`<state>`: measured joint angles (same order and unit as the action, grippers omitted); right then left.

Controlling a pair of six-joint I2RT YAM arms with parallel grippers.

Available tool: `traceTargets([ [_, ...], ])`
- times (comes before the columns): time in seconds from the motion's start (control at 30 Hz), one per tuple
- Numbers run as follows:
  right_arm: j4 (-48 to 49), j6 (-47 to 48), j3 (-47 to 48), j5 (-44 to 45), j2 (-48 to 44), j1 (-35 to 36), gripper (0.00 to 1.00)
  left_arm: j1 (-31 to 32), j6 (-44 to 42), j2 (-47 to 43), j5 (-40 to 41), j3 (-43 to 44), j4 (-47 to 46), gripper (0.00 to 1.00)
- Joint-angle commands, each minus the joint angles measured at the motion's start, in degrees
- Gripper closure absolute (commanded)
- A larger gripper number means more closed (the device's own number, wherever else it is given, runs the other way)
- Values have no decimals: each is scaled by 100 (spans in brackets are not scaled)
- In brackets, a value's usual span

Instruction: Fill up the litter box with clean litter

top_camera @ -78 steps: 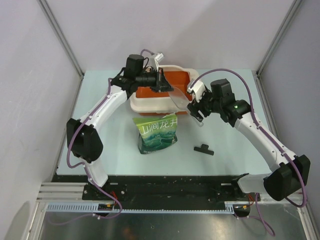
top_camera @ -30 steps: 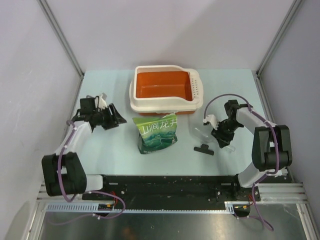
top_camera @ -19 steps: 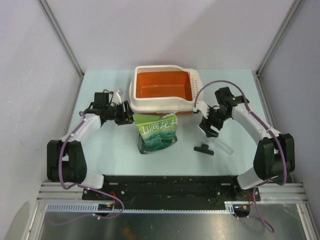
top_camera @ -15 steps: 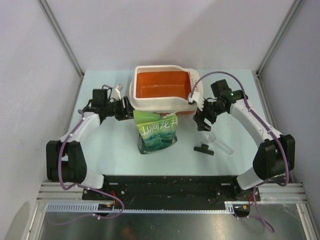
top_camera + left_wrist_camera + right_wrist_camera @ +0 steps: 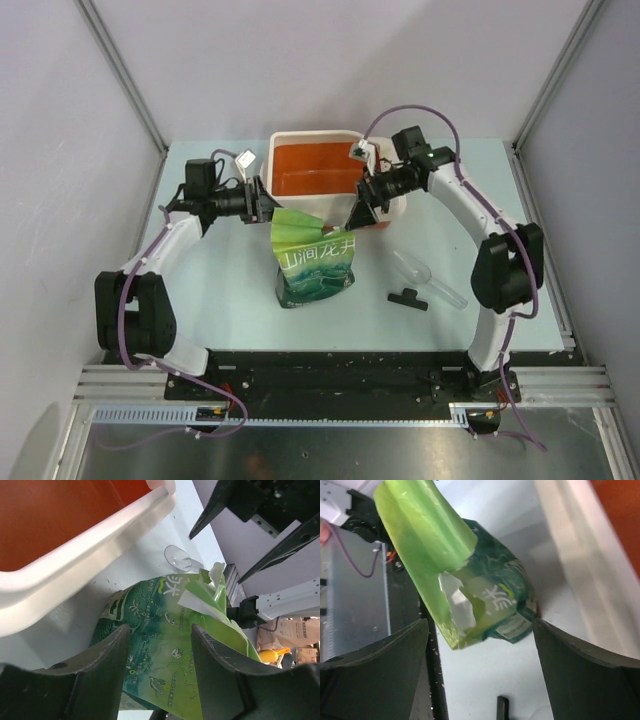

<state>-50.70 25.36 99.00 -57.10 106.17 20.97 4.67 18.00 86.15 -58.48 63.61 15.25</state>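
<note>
The litter box (image 5: 276, 205) stands at the back centre, orange inside with a cream rim; I see no litter granules in it. Its rim also shows in the left wrist view (image 5: 95, 542) and the right wrist view (image 5: 580, 555). A green pouch (image 5: 315, 262) stands just in front of it, its top torn open. My left gripper (image 5: 262, 203) is open at the pouch's top left corner, and the pouch (image 5: 170, 625) shows between its fingers. My right gripper (image 5: 358, 212) is open wide at the top right corner, above the pouch (image 5: 487, 597).
A clear plastic scoop (image 5: 425, 275) lies on the table right of the pouch, also in the left wrist view (image 5: 177, 559). A small black clip (image 5: 408, 298) lies just in front of it and shows in the right wrist view (image 5: 502, 707).
Both arms have swung in from the table's sides to the top corners of the pouch. The right gripper has moved away from the scoop, which now lies on the table.
</note>
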Motion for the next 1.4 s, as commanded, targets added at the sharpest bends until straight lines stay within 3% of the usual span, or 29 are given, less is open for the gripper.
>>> traceTargets([
  [0.0,7,-15,408,-836,421,293,10,43,-7,-19,-419,134,-92,43],
  [0.27,-90,601,1121,-917,1037,750,14,43,2,-2,-410,300,-101,44],
  [0.43,208,408,1086,-1004,1195,944,23,43,72,86,-506,503,-92,45],
  [0.63,954,-197,1007,-1032,1187,1084,53,-18,134,25,-568,547,-92,45],
  [0.7,1149,-286,954,-804,1108,1120,77,-36,134,-10,-551,538,-101,45],
  [0.77,1386,-444,963,-654,1011,1128,93,-106,125,-89,-498,573,-101,44],
  [0.8,1457,-453,963,-479,828,1128,97,-167,81,-159,-463,660,-109,42],
  [0.97,1212,396,1130,67,168,1242,100,-703,-524,-712,-296,1047,-22,30],
  [1.03,740,705,1392,269,10,1348,100,-704,-1252,-1090,-322,1232,171,27],
  [1.2,122,1373,1429,752,-298,1787,100,-328,-2440,-1942,-305,1285,514,21],
  [1.37,183,1155,1524,1262,-395,1928,100,218,-3064,-2260,-208,1162,777,17],
])
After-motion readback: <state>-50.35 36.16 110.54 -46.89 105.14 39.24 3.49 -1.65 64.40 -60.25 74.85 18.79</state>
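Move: The bag's top edge is about 9 cm to the right hand's left, 3 cm back and a touch lower; from the left hand it is some 10 cm right and 4 cm back, nearly level. The litter box's middle lies roughly 17 cm ahead and 4 cm left of the right hand, some 14 cm down. On the table 20 cm below that hand, the black clip is 11 cm back and 14 cm right, the clear scoop 6 cm back and 20 cm right. The right fingers shut on the bag's top edge and pinch it after reaching about 10 cm left and slightly back, then keep hold while drawing up about 7 cm and some 4 cm back. The left hand lingers beside the bag, then lifts away about 18 cm and back, after a short swing forward and left, opening wider and rolling nearly 50 degrees. ##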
